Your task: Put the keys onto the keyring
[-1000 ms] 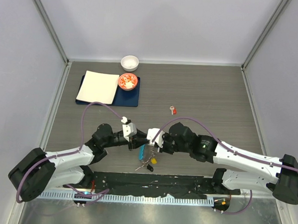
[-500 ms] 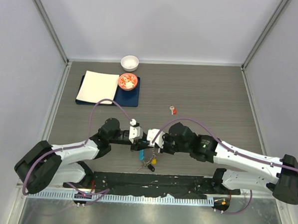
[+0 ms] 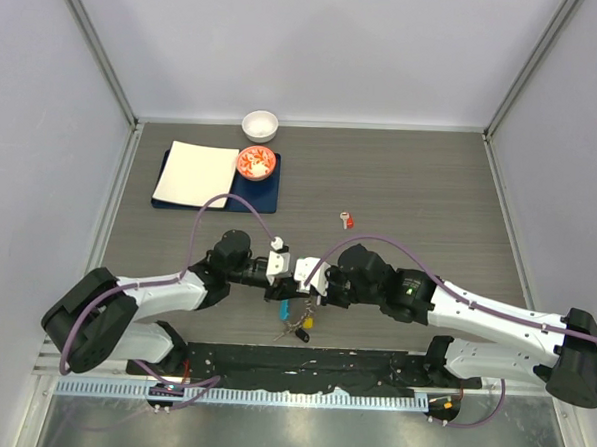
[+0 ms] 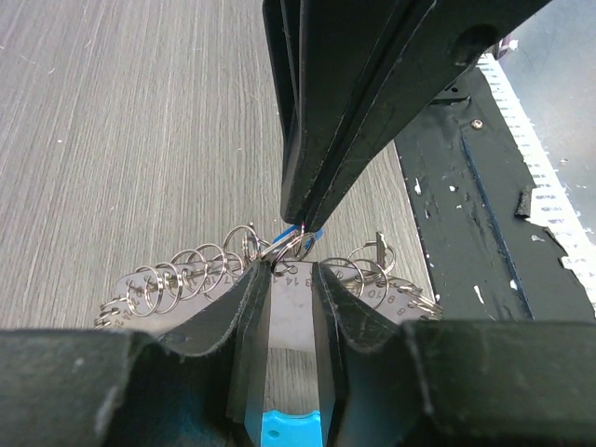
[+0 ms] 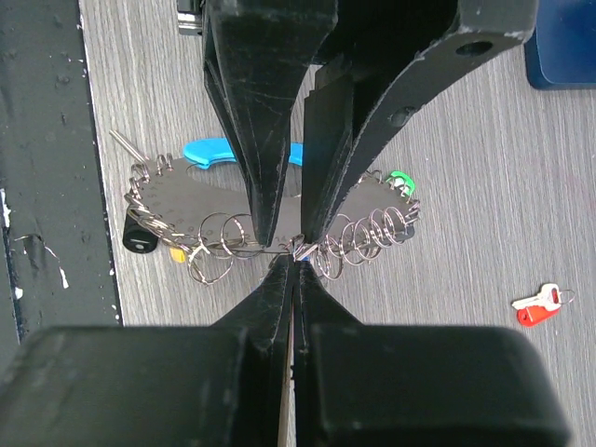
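The keyring [image 3: 291,321] is a flat silver plate hung with several small rings, a light-blue strip [image 5: 212,151], a green tag [image 5: 399,177] and a yellow tag. My left gripper [image 4: 291,291] is part open at the plate's ringed edge. My right gripper [image 5: 296,258] faces it, shut on a small ring at the plate's edge, with a fleck of blue at its tips. In the top view both grippers meet just above the bunch, left [image 3: 281,287] and right [image 3: 301,286]. A dark-capped key [image 5: 140,240] lies at the bunch's end. The red key [image 3: 347,221] lies apart on the table.
A navy tray [image 3: 262,200] with a white cloth [image 3: 197,173] and an orange bowl [image 3: 257,162] sits at the far left, with a white bowl [image 3: 260,125] behind it. A black mat [image 3: 301,366] runs along the near edge.
My left arm has stretched rightwards and its gripper has closed in on the right gripper over the keyring. The right arm and the red key have stayed put.
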Robot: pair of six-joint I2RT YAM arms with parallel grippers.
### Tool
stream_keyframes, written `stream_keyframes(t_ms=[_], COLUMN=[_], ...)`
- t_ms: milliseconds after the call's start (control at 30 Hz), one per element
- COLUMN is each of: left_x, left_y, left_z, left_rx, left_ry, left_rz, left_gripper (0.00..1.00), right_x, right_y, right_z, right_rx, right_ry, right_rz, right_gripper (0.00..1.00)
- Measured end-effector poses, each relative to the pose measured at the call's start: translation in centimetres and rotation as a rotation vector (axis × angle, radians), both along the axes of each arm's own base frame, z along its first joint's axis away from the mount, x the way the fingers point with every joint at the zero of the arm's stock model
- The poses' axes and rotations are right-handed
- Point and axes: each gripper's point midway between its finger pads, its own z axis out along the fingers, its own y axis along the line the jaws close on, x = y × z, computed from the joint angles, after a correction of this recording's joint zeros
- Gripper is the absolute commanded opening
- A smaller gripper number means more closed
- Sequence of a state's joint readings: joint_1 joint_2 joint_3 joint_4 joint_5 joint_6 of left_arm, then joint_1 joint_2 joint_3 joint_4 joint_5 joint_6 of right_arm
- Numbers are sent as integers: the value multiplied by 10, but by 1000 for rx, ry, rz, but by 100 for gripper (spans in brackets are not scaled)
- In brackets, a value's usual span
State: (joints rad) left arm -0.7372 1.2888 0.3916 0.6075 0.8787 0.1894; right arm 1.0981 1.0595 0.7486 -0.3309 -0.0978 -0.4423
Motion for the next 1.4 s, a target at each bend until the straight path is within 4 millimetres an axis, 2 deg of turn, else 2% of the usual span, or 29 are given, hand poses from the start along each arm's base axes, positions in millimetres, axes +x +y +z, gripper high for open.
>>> stream_keyframes(t_ms=[267, 400, 533, 800, 1033, 1400], left_x=[1, 1, 1, 4, 8, 13], left_y=[-3, -3, -3, -3, 0, 11], left_z=[-3, -3, -3, 1, 14, 34], left_rx=[8, 7, 7, -13, -69, -140], left_ry=[13, 17, 20, 28, 54, 113], left_rz=[-13, -16, -15, 25, 103, 237], left_gripper=[26, 17, 0, 0, 0, 0], right_x=[0, 0, -1, -3, -3, -1], right_y=[0, 0, 0, -7, -10, -8], right_z=[1, 0, 0, 2, 11, 13], right_rx=[1, -1, -3, -13, 2, 16], right_ry=[-1, 1, 6, 4, -10, -15], right_rz=[0, 1, 5, -3, -12, -15], right_gripper=[1, 1, 1, 1, 1, 1])
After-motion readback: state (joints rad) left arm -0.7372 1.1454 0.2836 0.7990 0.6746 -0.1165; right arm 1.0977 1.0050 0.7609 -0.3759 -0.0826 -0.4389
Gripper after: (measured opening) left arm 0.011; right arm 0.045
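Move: The coil loop beside the blue key is just past my open left fingertips, straight across to the right by about 1 cm and some 1 cm higher. The yellow key hangs about 6 cm back and 5 cm below my left hand, 1 cm to its right; the green key is some 4 cm ahead, 2 cm left and 3 cm lower. My right hand already holds the blue key, with that loop about 1 cm to its left and 1 cm below, level fore and aft. I hold my left hand nearly still and shut its fingers at the wire coil, seeming to pinch a loop next to the blue key. Then I raise it about 3.5 cm, drifting a little forward and left, away from my right fingertips, as the fingers swing some 15 degrees counter-clockwise and tip up slightly. My right hand keeps its grip on the blue key and shifts about 1 cm up and 1 cm to the right. ##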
